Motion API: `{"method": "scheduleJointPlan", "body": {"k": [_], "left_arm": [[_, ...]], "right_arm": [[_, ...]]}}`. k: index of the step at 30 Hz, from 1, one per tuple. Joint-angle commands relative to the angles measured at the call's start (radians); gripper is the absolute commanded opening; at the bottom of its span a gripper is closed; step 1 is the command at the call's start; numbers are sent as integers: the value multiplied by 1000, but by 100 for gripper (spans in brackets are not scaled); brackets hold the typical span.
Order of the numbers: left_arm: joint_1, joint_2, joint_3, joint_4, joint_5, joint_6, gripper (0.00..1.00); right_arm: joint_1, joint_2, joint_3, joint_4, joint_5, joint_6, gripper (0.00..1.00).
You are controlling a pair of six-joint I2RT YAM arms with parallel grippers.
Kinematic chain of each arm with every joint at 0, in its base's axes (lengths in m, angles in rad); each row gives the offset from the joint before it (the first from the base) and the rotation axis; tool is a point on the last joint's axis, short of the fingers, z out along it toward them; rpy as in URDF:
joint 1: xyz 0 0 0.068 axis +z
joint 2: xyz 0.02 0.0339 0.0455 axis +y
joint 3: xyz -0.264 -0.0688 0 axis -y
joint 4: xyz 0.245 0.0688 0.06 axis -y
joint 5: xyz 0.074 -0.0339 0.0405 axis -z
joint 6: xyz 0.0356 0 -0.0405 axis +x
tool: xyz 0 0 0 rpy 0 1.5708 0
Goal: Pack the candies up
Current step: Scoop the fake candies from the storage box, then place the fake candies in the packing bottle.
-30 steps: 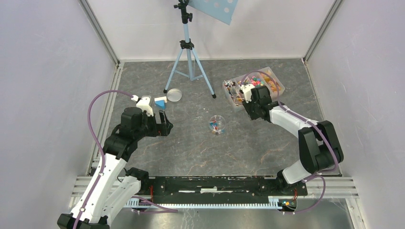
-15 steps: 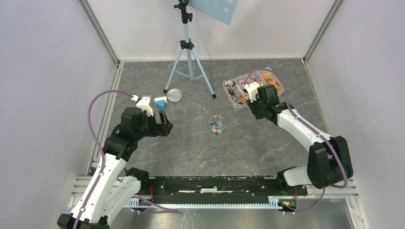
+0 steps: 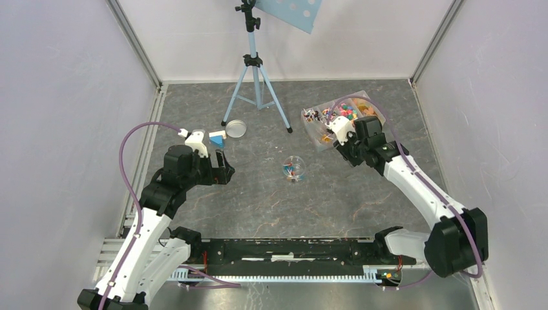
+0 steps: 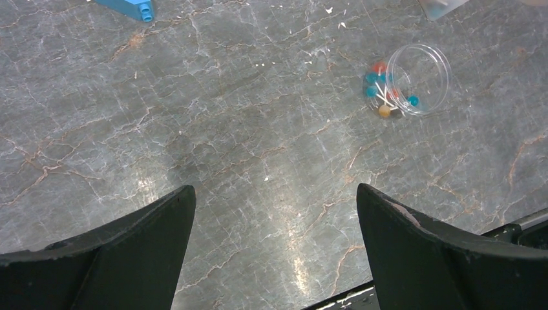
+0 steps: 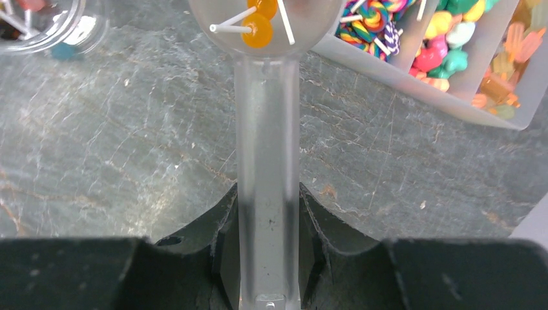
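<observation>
The candies [image 5: 446,39] fill a clear compartment tray [image 5: 413,87] at the back right, also seen from above as the tray [image 3: 375,116]. My right gripper [image 5: 267,200] is shut on the handle of a translucent scoop [image 5: 267,148]. Its bowl holds orange lollipops [image 5: 256,30], just in front of the tray. A small clear jar [image 3: 294,168] with a few candies [image 4: 381,84] sits mid-table, and the jar [image 5: 39,26] lies left of the scoop. My left gripper [image 4: 274,190] is open over bare table, left of the jar.
A round silver lid [image 3: 235,128] and a blue-and-white block [image 3: 217,137] lie beyond the left gripper [image 3: 223,166]. A light-blue tripod [image 3: 255,84] stands at the back centre. Grey walls close in three sides.
The right arm's elbow has swung out to the right and its wrist has shifted slightly right by the tray, still holding the scoop. The left arm has not moved.
</observation>
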Motion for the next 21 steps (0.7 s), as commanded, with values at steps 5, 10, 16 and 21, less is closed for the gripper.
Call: {"method": "scheduleJointPlan", "body": {"k": [5,10,16,21], "left_arm": [[-10,-6,-8,30,26,47,100],[-10,-11,-8,30,22,47,100],[-12,-14,-10,29,19,47,100],[-13,-13,-10,30,18,47,100]], "right_arm": [[107,-148,9,-86,-4,-205,0],[216,-144,31,-172,106,-248,0],[312,-125,54,-234,195,-291,0],[365,-126,60,-280,254,-319,0]]}}
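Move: The storage box, a round clear jar, stands about 16 cm to the right hand's left, some 5 cm nearer the base and roughly 8 cm lower. The compartment tray lies straight ahead of this hand, its middle some 12 cm out and 9 cm down. The nearest tripod foot stands about 14 cm beyond the jar. From the idle left hand the jar is about 17 cm right, 2 cm ahead and 14 cm down. Still gripping the scoop by its handle with the candies in its bowl, the right hand draws back about 6.5 cm from the tray and some 3 cm left, rising about 3 cm on the way and then sinking most of that again. Meanwhile it swings counter-clockwise some 25 degrees and rolls its left side down about 20, bringing the bowl round towards the jar's rim. ##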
